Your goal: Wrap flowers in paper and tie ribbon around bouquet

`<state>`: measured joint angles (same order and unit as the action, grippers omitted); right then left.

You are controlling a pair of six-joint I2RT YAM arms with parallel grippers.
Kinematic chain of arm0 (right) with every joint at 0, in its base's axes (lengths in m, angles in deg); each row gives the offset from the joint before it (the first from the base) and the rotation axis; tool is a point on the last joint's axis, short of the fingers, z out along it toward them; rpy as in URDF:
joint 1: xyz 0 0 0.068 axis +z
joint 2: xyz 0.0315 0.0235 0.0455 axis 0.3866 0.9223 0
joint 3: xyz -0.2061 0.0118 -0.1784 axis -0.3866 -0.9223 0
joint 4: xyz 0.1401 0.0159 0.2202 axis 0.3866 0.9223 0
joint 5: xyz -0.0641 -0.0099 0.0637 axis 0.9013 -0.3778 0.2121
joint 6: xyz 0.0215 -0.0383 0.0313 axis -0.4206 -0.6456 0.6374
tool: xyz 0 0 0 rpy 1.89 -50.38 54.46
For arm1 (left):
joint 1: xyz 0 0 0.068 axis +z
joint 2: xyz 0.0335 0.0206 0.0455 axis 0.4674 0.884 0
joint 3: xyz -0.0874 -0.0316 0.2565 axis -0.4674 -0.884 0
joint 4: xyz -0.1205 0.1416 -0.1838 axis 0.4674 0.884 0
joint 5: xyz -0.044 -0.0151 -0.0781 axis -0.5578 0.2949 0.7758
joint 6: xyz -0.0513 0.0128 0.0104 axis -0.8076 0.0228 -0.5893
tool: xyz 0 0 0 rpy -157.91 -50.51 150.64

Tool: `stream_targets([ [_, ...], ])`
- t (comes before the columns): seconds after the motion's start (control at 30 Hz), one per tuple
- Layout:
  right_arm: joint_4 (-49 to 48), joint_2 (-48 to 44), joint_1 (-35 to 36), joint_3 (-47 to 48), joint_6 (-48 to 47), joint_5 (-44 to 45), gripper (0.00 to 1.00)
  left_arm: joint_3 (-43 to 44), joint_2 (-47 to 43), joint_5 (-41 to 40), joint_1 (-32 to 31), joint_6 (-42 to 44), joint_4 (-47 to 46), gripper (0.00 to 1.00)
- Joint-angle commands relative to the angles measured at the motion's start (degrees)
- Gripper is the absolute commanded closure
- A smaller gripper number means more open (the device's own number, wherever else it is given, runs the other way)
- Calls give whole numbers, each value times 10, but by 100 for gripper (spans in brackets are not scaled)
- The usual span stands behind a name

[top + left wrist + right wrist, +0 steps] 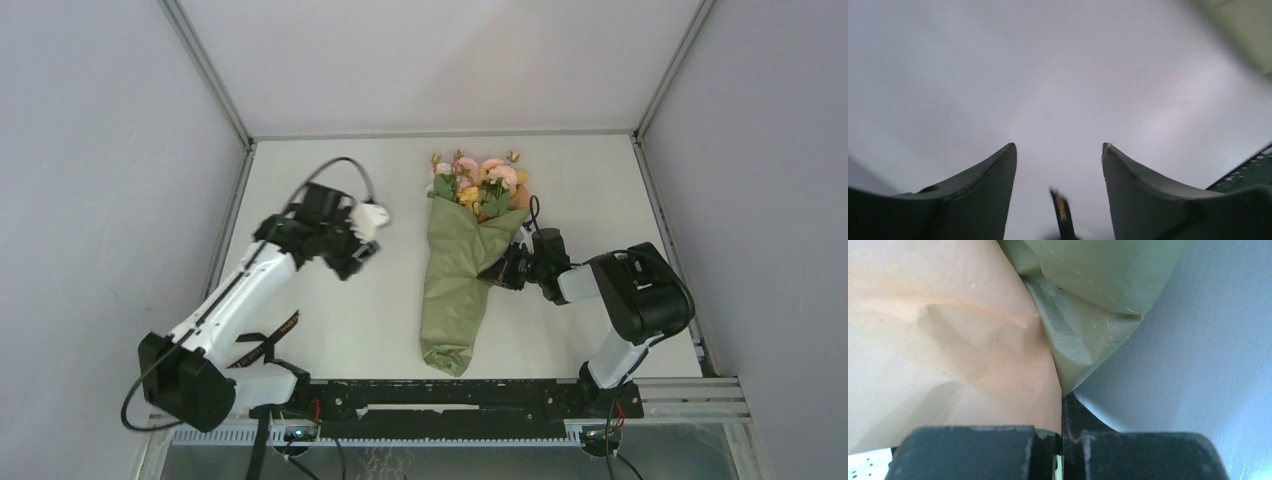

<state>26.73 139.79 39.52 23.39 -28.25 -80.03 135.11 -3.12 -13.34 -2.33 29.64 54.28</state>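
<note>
The bouquet lies in the middle of the table, with pink and yellow flowers (482,180) at the far end. The olive-green paper (455,285) is wrapped around it as a cone narrowing toward me. My right gripper (500,272) is shut on the paper's right edge. In the right wrist view, tan-orange paper (948,340) and olive folds fill the frame above the right gripper (1063,405). My left gripper (362,245) hangs open left of the bouquet, apart from it. In the left wrist view, the black ribbon (1062,210) with gold print lies on the table beyond the left gripper (1058,147), touching neither finger.
A black strip with gold print (268,342) lies by the left arm's base. A black rail (450,395) runs along the near table edge. Grey walls and metal frame posts (205,70) close in the table on the left, right and back.
</note>
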Motion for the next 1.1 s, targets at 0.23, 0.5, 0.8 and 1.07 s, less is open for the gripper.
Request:
stream_targets([
  [0.23, 112, -29, 38, 36, -66, 45, 100, -151, -40, -47, 448, 118, 173, 42],
  [0.5, 136, -42, 45, 38, -78, 56, 100, -238, -42, -61, 532, 100, 129, 27],
  [0.8, 154, -59, 42, 38, -90, 62, 100, -283, 12, -74, 550, 88, 77, 44],
  [1.07, 159, -64, 39, 37, -96, 61, 100, -255, -19, -54, 568, 81, 82, 100],
])
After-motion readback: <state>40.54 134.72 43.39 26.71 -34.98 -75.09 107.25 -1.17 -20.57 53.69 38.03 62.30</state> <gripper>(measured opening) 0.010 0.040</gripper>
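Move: The near part of the ribbon, the spot to pinch, lies about 23 cm to the left gripper's left, 15 cm back and 14 cm below it. The ribbon's loose printed end is nearer, some 15 cm left and 8 cm back; the wrapped bouquet's middle is about 15 cm right and 2 cm ahead, both on the table. From the right gripper, already pinching the paper, the ribbon spot is roughly 40 cm left and 16 cm back, about level. Swing the left gripper fast to the left, away from the bouquet, about 20 cm, then draw it back and lower it some 14 cm in all to the ribbon, turning it counter-clockwise until the fingers point straight down. Keep the fingers open until low over the ribbon, then shut them to pinch it. Meanwhile hold the paper with the right gripper, easing it back slightly. ##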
